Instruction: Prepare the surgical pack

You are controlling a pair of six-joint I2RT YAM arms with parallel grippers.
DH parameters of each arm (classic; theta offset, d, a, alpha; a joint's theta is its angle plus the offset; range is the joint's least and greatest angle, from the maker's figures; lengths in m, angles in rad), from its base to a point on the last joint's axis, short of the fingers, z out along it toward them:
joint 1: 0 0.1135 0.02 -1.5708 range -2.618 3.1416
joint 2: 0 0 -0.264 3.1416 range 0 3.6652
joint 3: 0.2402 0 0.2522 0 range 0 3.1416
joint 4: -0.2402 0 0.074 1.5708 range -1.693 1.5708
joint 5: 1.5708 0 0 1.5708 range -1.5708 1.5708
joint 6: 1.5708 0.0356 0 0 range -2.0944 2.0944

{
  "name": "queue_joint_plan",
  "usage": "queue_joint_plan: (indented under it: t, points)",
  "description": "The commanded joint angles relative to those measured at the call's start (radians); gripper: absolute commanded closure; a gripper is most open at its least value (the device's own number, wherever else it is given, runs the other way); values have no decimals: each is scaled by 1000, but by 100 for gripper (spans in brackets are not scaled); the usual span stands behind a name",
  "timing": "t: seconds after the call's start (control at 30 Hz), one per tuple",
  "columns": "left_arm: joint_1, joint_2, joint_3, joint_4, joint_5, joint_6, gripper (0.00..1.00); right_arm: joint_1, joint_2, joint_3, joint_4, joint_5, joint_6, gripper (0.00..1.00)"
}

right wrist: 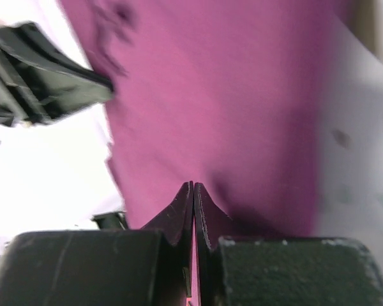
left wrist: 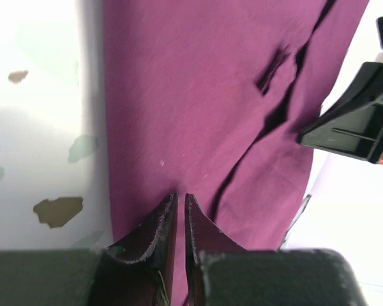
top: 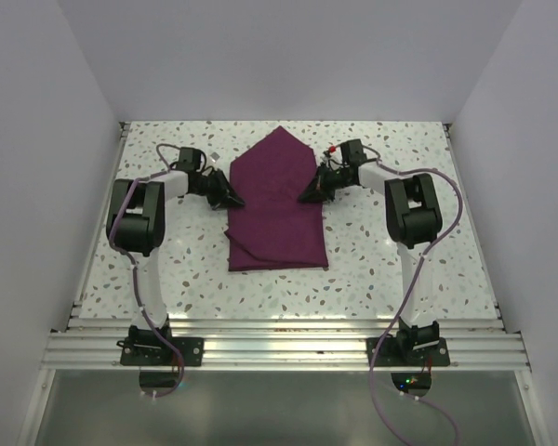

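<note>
The surgical pack shows as a maroon-purple cloth [top: 277, 209], folded into a long bundle with a pointed far end, lying mid-table. My left gripper [top: 233, 198] rests its tips on the bundle's left edge; in its wrist view the jaws [left wrist: 180, 196] stand nearly together, a thin slit between them, over flat cloth [left wrist: 198, 95]. My right gripper [top: 305, 195] touches the right edge opposite. Its jaws [right wrist: 193, 185] are pressed together above the cloth [right wrist: 236, 95]. No fold bunches out from either pair of tips.
White speckled tabletop [top: 400, 269] surrounds the bundle, walled at the left, right and back. Each wrist view catches the other gripper across the cloth: the right one [left wrist: 351, 127] and the left one [right wrist: 45, 83]. An aluminium rail [top: 279, 348] runs along the near edge.
</note>
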Motion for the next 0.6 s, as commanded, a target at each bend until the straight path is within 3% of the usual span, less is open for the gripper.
queue_joint_plan:
  t: [0.0, 0.3, 0.57]
  points:
    - [9, 2, 44, 96, 26, -44, 87, 9, -9, 109, 67, -34, 61, 100]
    - [7, 74, 70, 256, 83, -190, 87, 128, 129, 247, 144, -76, 179, 100]
    - [50, 126, 72, 250, 50, -210, 87, 96, 204, 223, 236, -68, 227, 100]
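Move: On top of the wrapped cloth pack, the right hand has the pack's middle about 8 cm to its left, level ahead-and-back, some 2 cm below. A small pucker in the cloth stands about 7 cm ahead and 8 cm left, and the pack's right edge runs 7 cm to its right. From the left hand the middle lies some 12 cm right and 1 cm ahead; the pack's left edge is about 4 cm left. Hopping over the cloth, the shut right fingers rise about 5 cm, going forward at first, then swing left and sink to the middle of the pack, about 9 cm left of the start, settling back onto the cloth. Meanwhile the nearly shut left fingers slide forward some 4 cm with a shallow rise and dip, staying just inside the left edge. ##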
